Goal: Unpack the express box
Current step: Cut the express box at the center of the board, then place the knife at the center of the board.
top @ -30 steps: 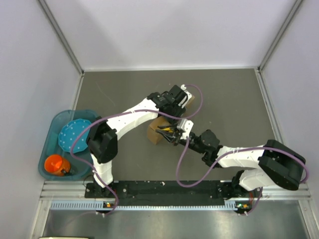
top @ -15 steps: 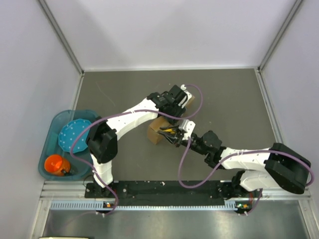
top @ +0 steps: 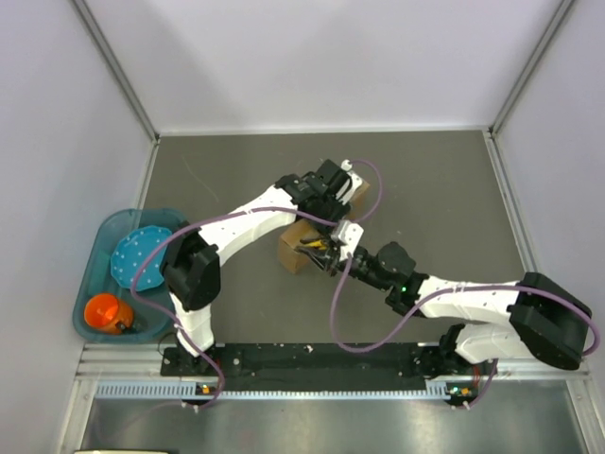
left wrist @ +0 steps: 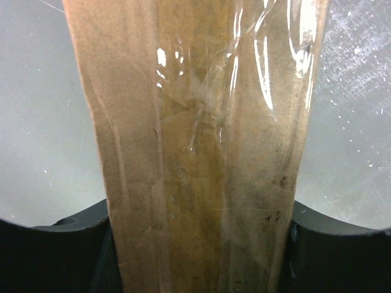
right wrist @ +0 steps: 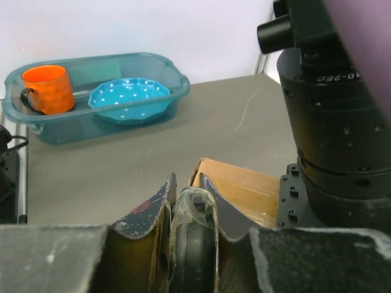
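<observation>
The express box (top: 291,252) is plain brown cardboard and stands on edge in the middle of the table. In the left wrist view its taped edge (left wrist: 201,152) fills the space between my black fingers (left wrist: 67,253). My left gripper (top: 333,194) is shut on the box from above. My right gripper (top: 317,251) is at the box's near side, shut on a small utility knife (top: 312,247) with yellow showing. In the right wrist view the knife's dark, tape-wrapped body (right wrist: 194,238) sits pinched in the gripper (right wrist: 186,183), close to the box's corner (right wrist: 244,189).
A teal tub (top: 99,274) at the table's left edge holds an orange mug (top: 106,312) and a blue dotted bowl (top: 142,253). The same tub (right wrist: 104,125) shows in the right wrist view. The left arm's black wrist (right wrist: 342,122) stands close on the right there.
My right gripper is still at the box with the knife, and its forearm has shifted a little. The left arm and box have held still.
</observation>
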Controlling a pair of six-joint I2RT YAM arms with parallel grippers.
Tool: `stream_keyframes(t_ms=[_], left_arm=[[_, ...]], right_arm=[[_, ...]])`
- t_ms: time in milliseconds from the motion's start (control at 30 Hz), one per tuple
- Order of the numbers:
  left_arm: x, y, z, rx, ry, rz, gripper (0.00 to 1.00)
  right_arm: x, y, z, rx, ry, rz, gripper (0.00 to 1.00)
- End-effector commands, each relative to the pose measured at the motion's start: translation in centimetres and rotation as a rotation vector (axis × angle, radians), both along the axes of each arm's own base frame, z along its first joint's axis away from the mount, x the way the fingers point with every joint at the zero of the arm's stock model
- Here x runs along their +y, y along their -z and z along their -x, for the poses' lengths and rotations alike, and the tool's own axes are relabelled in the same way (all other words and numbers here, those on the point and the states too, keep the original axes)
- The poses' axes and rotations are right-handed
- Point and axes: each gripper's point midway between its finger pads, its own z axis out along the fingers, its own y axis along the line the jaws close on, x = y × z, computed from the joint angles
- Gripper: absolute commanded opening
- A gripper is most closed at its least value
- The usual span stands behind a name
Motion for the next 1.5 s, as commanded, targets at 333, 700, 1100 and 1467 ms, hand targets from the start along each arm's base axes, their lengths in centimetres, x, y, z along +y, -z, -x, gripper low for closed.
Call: stream_keyframes(t_ms=[333, 700, 1100, 1467], left_arm=[[6.0, 5.9, 3.6, 0.106, 0.141, -0.196, 0.00], [5.9, 4.8, 2.4, 0.086, 0.192, -0.251, 0.00], [8.2, 0.7, 3.5, 0.043, 0.354, -0.304, 0.00], [6.6, 0.0, 5.4, 0.127, 0.447, -0.248, 0.00]], right_arm=[[-12.5, -17.1, -2.5, 0.135, 0.333, -0.300, 0.00], [-21.9, -12.6, -1.4, 0.385, 0.667, -0.406, 0.00], [-22.5, 3.6, -9.9, 1.226, 0.598, -0.499, 0.00], [-20.8, 11.7, -11.8, 1.374, 0.534, -0.296, 0.00]])
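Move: Pinched between the left fingers, the express box has its middle roughly 6 cm below the left hand, about level with it fore-and-aft and sideways. The right hand grips the yellow cutter at the box's near end; from the right hand, the box's middle is some 6 cm ahead, 5 cm to the right and 10 cm lower. Drawing the cutter away from the box, the right hand swings right and up nearly 20 cm, then forward and down to finish about 22 cm right, 11 cm forward and 12 cm below its start, its fingers tipping down some 80 degrees and keeping their grip. Still holding the box, the left hand shifts about 5 cm left and 3 cm back, turning it some 20 degrees clockwise. ##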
